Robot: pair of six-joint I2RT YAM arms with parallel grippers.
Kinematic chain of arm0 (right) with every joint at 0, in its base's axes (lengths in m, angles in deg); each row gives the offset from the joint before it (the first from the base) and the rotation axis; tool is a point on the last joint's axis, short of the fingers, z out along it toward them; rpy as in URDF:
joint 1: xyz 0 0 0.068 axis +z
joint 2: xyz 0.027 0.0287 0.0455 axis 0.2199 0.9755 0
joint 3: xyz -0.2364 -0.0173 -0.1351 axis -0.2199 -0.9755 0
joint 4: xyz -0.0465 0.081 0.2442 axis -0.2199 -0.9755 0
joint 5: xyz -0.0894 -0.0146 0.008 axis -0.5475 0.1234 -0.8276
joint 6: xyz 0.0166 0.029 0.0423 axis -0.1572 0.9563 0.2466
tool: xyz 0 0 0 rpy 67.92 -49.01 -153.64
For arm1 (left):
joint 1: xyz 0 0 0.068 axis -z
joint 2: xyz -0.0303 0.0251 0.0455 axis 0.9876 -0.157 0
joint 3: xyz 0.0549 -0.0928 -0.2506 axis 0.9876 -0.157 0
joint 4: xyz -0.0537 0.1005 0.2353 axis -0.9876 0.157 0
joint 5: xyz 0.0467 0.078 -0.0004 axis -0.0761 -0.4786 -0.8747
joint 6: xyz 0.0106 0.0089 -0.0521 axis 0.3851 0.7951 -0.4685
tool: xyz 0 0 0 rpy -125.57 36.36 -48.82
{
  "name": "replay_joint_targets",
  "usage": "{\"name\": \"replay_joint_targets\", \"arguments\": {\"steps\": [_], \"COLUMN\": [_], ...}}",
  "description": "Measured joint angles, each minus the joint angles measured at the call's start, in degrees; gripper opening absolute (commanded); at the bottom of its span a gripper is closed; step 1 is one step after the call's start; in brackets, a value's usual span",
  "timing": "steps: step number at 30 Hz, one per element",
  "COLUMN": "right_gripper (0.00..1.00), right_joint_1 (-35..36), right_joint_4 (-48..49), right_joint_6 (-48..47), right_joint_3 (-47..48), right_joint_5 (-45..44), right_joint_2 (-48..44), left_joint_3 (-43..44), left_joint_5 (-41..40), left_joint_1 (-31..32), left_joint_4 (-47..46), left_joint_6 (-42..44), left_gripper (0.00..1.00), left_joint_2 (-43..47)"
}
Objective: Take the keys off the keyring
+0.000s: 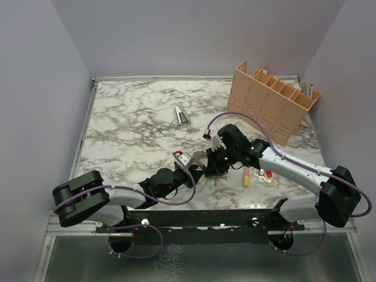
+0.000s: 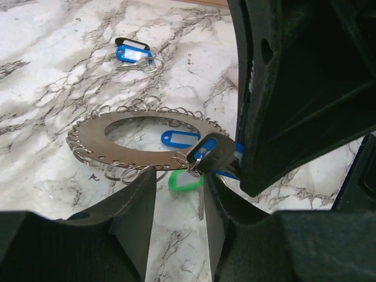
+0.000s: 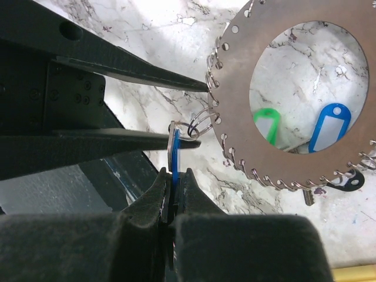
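Observation:
The keyring [image 2: 88,140] is a broad flat grey metal ring with small split rings along its rim. My right gripper [image 3: 175,176] is shut on a blue key [image 3: 174,154], which is joined to the rim of the keyring [image 3: 235,117] by a small split ring [image 3: 198,126]. My left gripper [image 2: 179,200] is open, its fingertips [image 2: 144,182] on either side of that spot at the near rim, clamping nothing. A green key [image 2: 183,182] and another blue key [image 2: 179,138] lie under the keyring. In the top view both grippers meet at the keyring [image 1: 200,156].
One more blue key [image 2: 134,54] lies apart on the marble. A bunch with red and yellow tags [image 1: 261,176] sits to the right of the grippers. A peach slotted organiser [image 1: 273,103] stands at the back right, and a small pale object [image 1: 183,114] lies mid-table.

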Motion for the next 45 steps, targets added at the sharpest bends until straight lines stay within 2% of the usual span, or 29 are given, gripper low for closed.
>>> {"name": "replay_joint_targets", "arguments": {"steps": [8,25,45], "right_gripper": [0.01,0.0,0.01], "right_joint_1": [0.6,0.7,0.6], "right_joint_4": [0.0,-4.1,-6.1], "right_joint_6": [0.0,0.1,-0.7], "right_joint_3": [0.0,3.1,6.0], "right_joint_5": [-0.1,-5.9,-6.7], "right_joint_2": [0.1,0.2,6.5], "left_joint_3": [0.3,-0.7,-1.4], "left_joint_5": [-2.5,-2.6,-2.9], "left_joint_1": [0.2,0.7,1.5], "left_joint_4": [0.0,-0.9,0.1], "left_joint_6": [-0.9,-0.2,0.9], "left_gripper": [0.0,0.0,0.0], "left_joint_2": [-1.0,0.3,1.3]}}
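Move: The small split ring that ties the right hand's blue key tag to the big toothed disc lies just off the left hand's open fingertips, about 1 cm ahead, 1 cm right and level. The disc's middle is some 5 cm ahead of the left hand, 1 cm left and 2 cm lower; the green tag is about 2 cm ahead, 2 cm right, 5 cm below. From the right hand that split ring is roughly 1 cm ahead, 2 cm left and 2 cm below. The left hand eases barely half a centimetre forward and down onto the small split ring and shuts its fingertips from nearly half open, pinching the ring, then keeps that grip while creeping back toward its base by just under 1 cm. With the ring pinched, the right hand, still holding the blue tag, pushes nearly 2 cm forward along the disc's edge, rising slightly before sinking to end about 1.5 cm lower, and rolls some 10 degrees, left side down. ##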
